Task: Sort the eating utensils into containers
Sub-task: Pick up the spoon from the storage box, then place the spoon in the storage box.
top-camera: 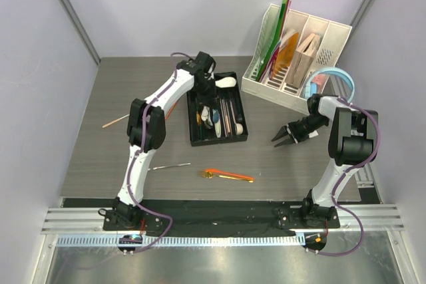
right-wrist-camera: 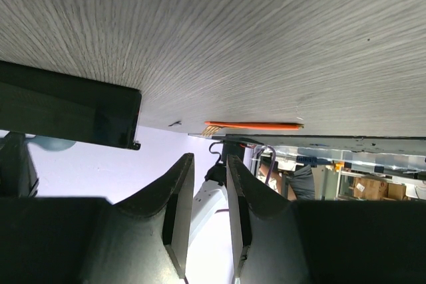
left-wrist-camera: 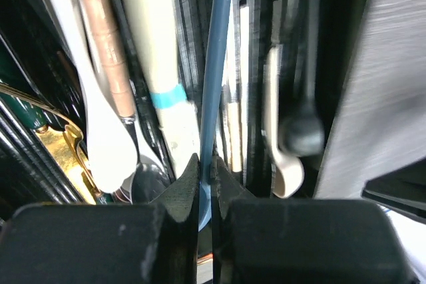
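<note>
The black cutlery tray (top-camera: 197,139) lies mid-table with several utensils in its compartments. My left gripper (top-camera: 207,100) reaches down into its far end. In the left wrist view the left gripper (left-wrist-camera: 206,164) is shut on a blue spoon (left-wrist-camera: 217,64) by its thin handle, over the tray. Beside it lie white ceramic spoons (left-wrist-camera: 100,118) and a cream spoon (left-wrist-camera: 285,171). Loose on the table are orange chopsticks with a gold fork (top-camera: 229,175), a steel utensil (top-camera: 170,165) and a wooden chopstick (top-camera: 114,122). My right gripper (top-camera: 283,136) hovers right of the tray, open and empty (right-wrist-camera: 206,164).
A white ceramic spoon (top-camera: 226,82) rests at the tray's far end. The white slotted file organiser (top-camera: 296,54) stands at the back right with light-blue headphones (top-camera: 336,79) next to it. Grey walls close in the table on three sides.
</note>
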Robot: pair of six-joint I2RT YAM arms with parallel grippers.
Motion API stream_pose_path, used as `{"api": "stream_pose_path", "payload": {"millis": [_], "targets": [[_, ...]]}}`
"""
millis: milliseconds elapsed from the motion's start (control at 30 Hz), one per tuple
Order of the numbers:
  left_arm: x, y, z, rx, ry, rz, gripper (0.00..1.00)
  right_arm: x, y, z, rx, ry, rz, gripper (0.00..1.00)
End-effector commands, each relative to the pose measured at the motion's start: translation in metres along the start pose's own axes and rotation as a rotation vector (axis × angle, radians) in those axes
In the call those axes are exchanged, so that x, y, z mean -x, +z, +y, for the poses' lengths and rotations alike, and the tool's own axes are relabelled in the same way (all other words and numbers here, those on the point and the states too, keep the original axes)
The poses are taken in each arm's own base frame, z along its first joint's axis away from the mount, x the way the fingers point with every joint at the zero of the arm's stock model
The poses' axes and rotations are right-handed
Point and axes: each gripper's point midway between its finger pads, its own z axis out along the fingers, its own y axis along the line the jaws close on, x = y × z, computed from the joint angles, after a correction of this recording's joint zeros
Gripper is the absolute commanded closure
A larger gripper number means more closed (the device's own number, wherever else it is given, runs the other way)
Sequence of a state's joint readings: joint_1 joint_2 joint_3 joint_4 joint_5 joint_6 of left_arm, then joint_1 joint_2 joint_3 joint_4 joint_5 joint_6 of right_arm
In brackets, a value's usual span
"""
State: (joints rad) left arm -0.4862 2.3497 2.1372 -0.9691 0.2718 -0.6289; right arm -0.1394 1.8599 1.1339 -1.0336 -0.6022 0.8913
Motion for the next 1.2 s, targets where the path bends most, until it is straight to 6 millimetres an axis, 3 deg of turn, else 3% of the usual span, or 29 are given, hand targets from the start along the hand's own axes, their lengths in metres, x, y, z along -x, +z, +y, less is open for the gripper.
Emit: {"api": "stream_pose_path", "payload": {"millis": [0, 233, 400, 667, 733, 767, 867, 1167], "targets": [[0.006, -0.029, -0.006, 0.011, 0.072, -0.033, 1.0, -0.003, 0.0, -0.004, -0.014, 0.002, 0.012, 0.68], [-0.01, -0.032, 0.012, 0.074, 0.072, 0.032, 1.0, -0.004, 0.001, -0.006, -0.016, 0.005, 0.016, 0.68], [-0.011, -0.037, 0.021, 0.106, 0.084, 0.023, 1.0, -0.005, 0.002, -0.008, -0.015, 0.005, 0.017, 0.68], [-0.017, -0.02, 0.035, 0.138, 0.078, 0.071, 1.0, -0.004, 0.001, -0.007, -0.01, 0.003, 0.013, 0.68], [-0.018, -0.015, 0.038, 0.145, 0.07, 0.082, 0.96, -0.005, 0.001, -0.007, -0.009, 0.005, 0.014, 0.68], [-0.019, -0.014, 0.039, 0.148, 0.068, 0.086, 0.87, -0.004, 0.001, -0.006, -0.01, 0.007, 0.015, 0.68], [-0.02, -0.011, 0.041, 0.15, 0.055, 0.094, 0.76, -0.004, 0.001, -0.007, -0.012, 0.005, 0.016, 0.68], [-0.012, -0.018, 0.04, 0.137, 0.047, 0.067, 0.72, -0.004, 0.002, -0.006, -0.01, 0.008, 0.017, 0.68]]}}
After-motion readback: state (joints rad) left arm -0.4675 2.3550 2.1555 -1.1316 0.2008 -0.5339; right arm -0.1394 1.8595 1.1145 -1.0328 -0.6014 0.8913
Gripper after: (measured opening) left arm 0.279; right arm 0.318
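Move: The left hand is over the storage box, still gripping the blue spoon near its neck. The wooden-handled spoon's dark bowl, where the blue one is taken, lies about 5 cm back, 3 cm left and 5 cm below. The blue-banded knife is about 1 cm left and level, the beige spoon's bowl 5 cm back and 6 cm right, the gold fork 4 cm back and 8 cm left. The dark bowl lies some 24 cm left and 7 cm ahead of the right hand. After a rise of about 1 cm, the left hand carries the blue spoon roughly 4 cm to the left and 2 cm back across the knife, towards the wooden-handled spoon, sinking nearly 2 cm from that high point while its fingertips swing some 8 degrees to the left. Low in the box it slows almost to a stop, and the fingers part to about a quarter open and let go of the blue spoon, still creeping slightly left and down. ##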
